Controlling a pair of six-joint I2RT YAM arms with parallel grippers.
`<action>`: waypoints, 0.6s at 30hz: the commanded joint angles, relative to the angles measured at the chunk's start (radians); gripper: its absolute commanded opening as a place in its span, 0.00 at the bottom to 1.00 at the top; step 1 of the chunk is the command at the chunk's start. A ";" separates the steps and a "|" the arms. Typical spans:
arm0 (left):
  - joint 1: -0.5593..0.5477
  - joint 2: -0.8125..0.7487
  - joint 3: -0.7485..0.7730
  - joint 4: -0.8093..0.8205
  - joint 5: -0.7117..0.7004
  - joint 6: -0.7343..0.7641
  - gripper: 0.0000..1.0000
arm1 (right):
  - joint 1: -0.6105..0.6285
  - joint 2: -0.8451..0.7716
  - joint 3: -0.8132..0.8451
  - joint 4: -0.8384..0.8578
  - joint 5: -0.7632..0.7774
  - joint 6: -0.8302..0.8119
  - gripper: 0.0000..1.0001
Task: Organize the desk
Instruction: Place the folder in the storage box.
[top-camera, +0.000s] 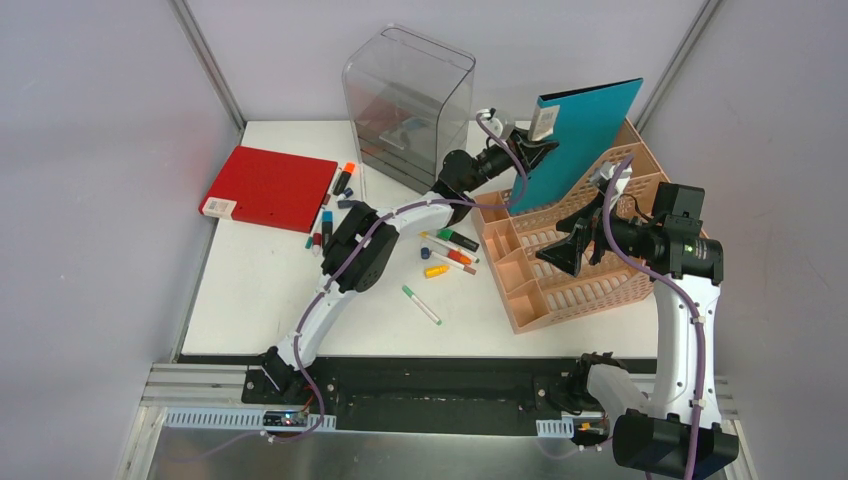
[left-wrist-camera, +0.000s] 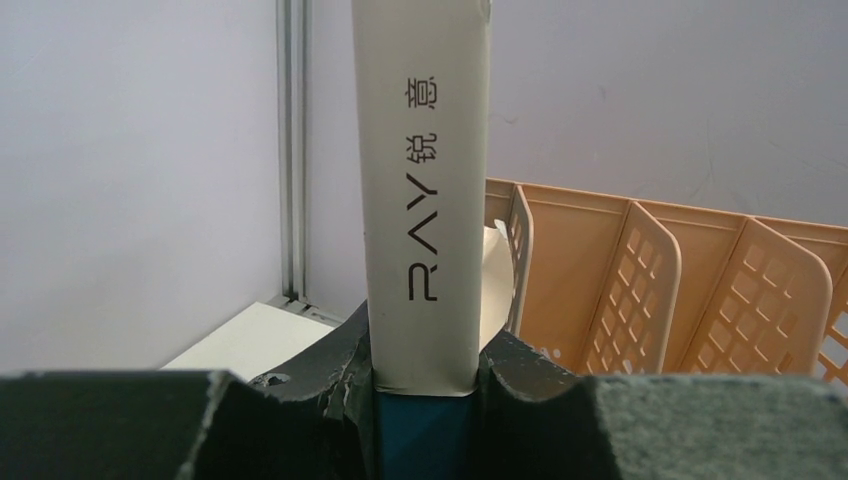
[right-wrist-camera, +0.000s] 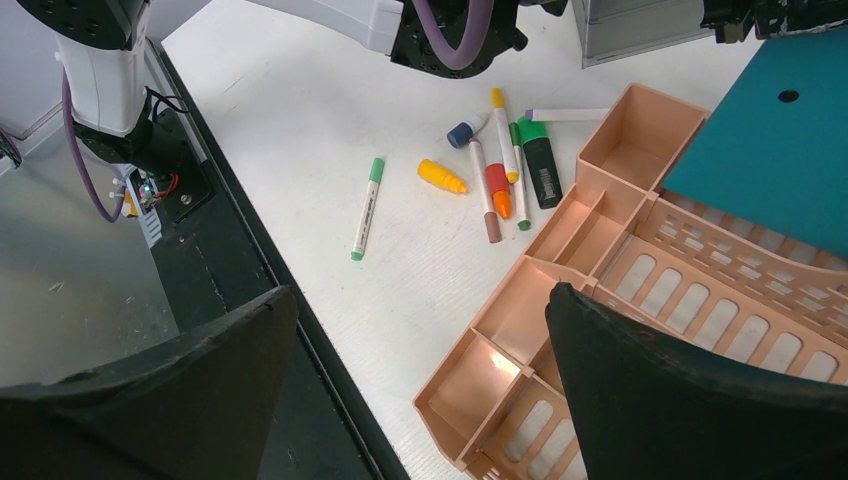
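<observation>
The desk (top-camera: 270, 280) is a white tabletop. My left gripper (top-camera: 527, 150) is shut on the spine edge of a teal folder (top-camera: 585, 140), which stands upright over the back of the peach file rack (top-camera: 560, 290). In the left wrist view the jaws (left-wrist-camera: 425, 400) clamp the folder's white spine label (left-wrist-camera: 425, 200), with the rack's dividers (left-wrist-camera: 680, 290) just beyond. My right gripper (top-camera: 575, 245) hangs open above the rack's front compartments (right-wrist-camera: 520, 330) with nothing between its fingers (right-wrist-camera: 420, 295). The teal folder (right-wrist-camera: 780, 150) shows at the upper right of that view.
A red folder (top-camera: 270, 185) lies at the back left with markers (top-camera: 335, 200) beside it. More markers (top-camera: 450, 250) lie left of the rack, and a green one (top-camera: 421, 305) lies nearer the front. A clear drawer box (top-camera: 410, 105) stands at the back.
</observation>
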 joint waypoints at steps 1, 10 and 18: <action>-0.013 -0.032 -0.015 0.124 -0.030 0.024 0.34 | 0.003 -0.015 0.006 0.024 -0.018 -0.022 0.99; -0.019 -0.165 -0.215 0.136 -0.057 0.064 0.68 | 0.004 -0.017 0.002 0.028 -0.019 -0.021 0.99; -0.019 -0.417 -0.500 0.000 -0.093 0.099 0.84 | 0.003 -0.018 -0.004 0.031 -0.029 -0.022 0.99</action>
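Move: The left hand holds the upright folder by its spine, over the left end of the storage box; the farthest file slot's middle lies about 10 cm to its right, 4 cm ahead and 20 cm below. The clear cabinet stands some 27 cm to the hand's left and 14 cm ahead, and the marker cluster about 16 cm left, 8 cm back and 27 cm down. From the idle right hand that slot is roughly 24 cm ahead, 6 cm right and 18 cm below. The left fingers open wide and let go of the folder's spine while the hand sinks about 5 cm towards the slot, following the folder down. Still opening, the hand then draws off to the left and back, some 4 cm in all, comes clear of the spine and starts to rise again, its fingertips tipping down about 10 degrees. ##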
